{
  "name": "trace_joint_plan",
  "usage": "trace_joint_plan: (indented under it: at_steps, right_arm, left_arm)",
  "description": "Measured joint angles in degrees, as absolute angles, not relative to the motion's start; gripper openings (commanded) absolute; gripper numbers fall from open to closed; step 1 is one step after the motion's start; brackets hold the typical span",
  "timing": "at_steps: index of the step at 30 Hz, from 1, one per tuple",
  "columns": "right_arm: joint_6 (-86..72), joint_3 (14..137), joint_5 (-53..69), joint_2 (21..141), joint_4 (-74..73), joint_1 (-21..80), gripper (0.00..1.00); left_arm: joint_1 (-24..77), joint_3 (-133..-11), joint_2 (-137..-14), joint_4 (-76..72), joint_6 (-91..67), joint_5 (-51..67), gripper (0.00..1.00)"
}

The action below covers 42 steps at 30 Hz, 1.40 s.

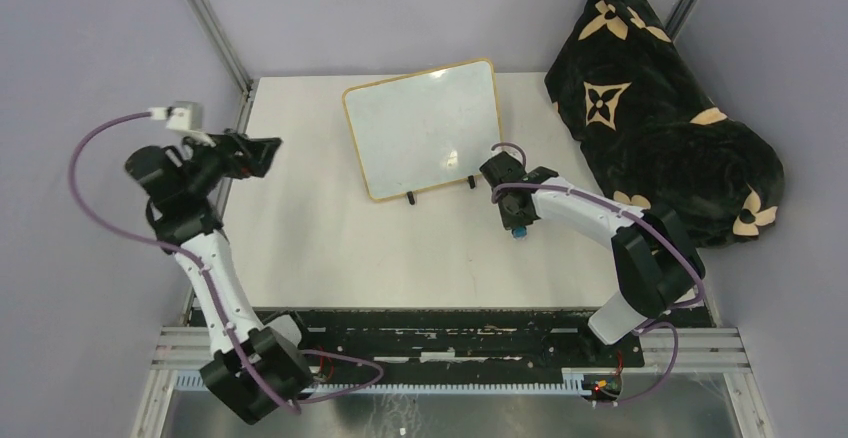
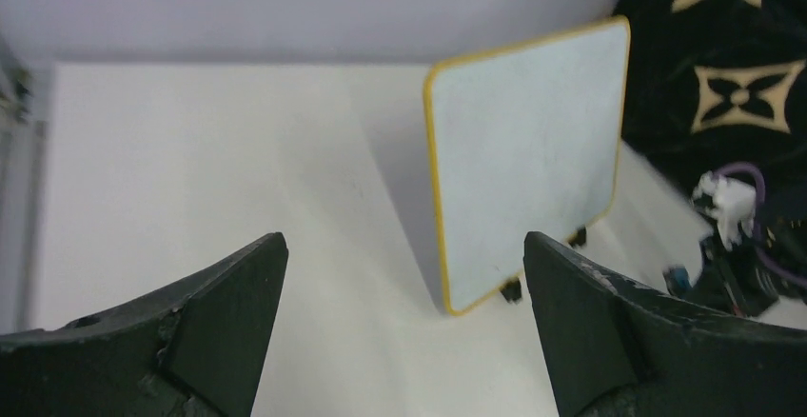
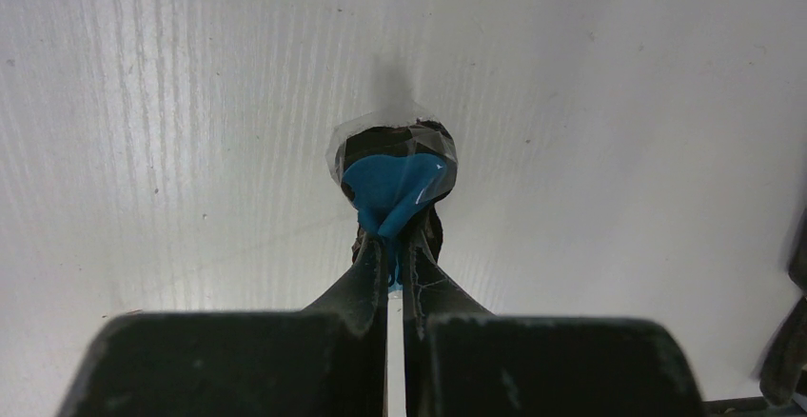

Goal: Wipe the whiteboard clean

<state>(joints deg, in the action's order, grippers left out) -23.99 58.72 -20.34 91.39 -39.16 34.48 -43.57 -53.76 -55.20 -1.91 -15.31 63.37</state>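
The whiteboard point(image 1: 423, 128) stands tilted on two small black feet at the table's far middle; its yellow-framed white face shows no writing. It also shows in the left wrist view point(image 2: 525, 160). My right gripper point(image 1: 518, 226) is shut on a small blue eraser point(image 3: 392, 187) with a dark pad and points down at the white table, just to the right of and in front of the board's right foot. The eraser shows as a blue speck in the top view point(image 1: 519, 233). My left gripper point(image 1: 268, 154) is open and empty, raised at the table's left edge, facing the board.
A black blanket with tan flower patterns point(image 1: 660, 118) lies heaped at the far right, close to the board's right edge. A metal post point(image 1: 210, 23) rises at the table's back left corner. The arm bases sit on the rail point(image 1: 450, 343) at the near edge.
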Motion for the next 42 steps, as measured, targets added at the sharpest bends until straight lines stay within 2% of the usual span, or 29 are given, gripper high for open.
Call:
trace_joint_plan:
  at_steps: [3,7,12,21,26,30,34,40,42]
  right_arm:
    - [-23.99,58.72,-20.4,91.39,-38.68,33.8,0.01]
    - [-24.23,58.72,-20.4,91.37,-37.91,32.82,0.01]
    - [-24.27,58.72,-20.21,91.48,-36.8,32.1,0.01]
    - [-24.45,58.72,-19.97,91.9,-36.4,31.42,0.06]
    - [-24.77,58.72,-19.97,91.13,-36.47,30.98,0.21]
    - [-25.17,58.7,-19.97,90.08,-36.51,30.87,0.4]
    - [-25.32,58.61,-19.97,89.36,-36.47,30.85,0.54]
    - [-25.28,57.74,-19.9,87.5,-36.82,30.85,0.58]
    - [-25.28,57.65,-19.88,86.41,-37.21,30.85,0.67]
  left_arm:
    - [-30.22,-53.39,-56.62,8.86,-6.02,52.18,0.99]
    - [-21.69,-52.07,-56.66,15.86,-0.6,37.6,0.99]
    - [-10.9,-50.74,-57.49,16.62,2.59,23.03,0.99]
    - [-0.8,-46.87,-68.2,17.06,8.34,3.44,0.99]
    - [1.48,-43.38,-69.3,17.21,9.74,0.32,0.99]
    - [1.26,-42.68,-69.76,17.3,10.57,0.01,0.99]
    - [1.26,-42.68,-69.76,17.58,11.09,0.73,0.99]
    - [1.26,-42.68,-69.76,17.74,11.33,2.59,0.99]
    - [1.26,-42.68,-69.76,17.76,11.55,3.27,0.99]
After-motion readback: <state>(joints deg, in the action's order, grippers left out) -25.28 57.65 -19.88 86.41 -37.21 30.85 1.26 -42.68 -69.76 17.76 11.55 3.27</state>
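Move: The eraser, with its blue flap still pinched in the shut right fingers, has its middle about 1 cm below that hand, close over the bare table. The whiteboard stands about 24 cm ahead and 24 cm left of the right hand, its right black foot roughly 12 cm ahead and 11 cm left. From the raised, empty left hand, the eraser is some 54 cm right, 2 cm back and 31 cm below, and the whiteboard about 31 cm right, 22 cm ahead and 20 cm below. The eraser is carried forward and slightly right, close over the table, by the right hand for less than 2 cm; then the fingers open to a bit over half, let go of the blue flap and rise about 2 cm. The empty left hand, staying wide open, sinks about 25 cm and shifts 7 cm right towards the table left of the whiteboard, its fingers tipping from level to some 45 degrees down. ##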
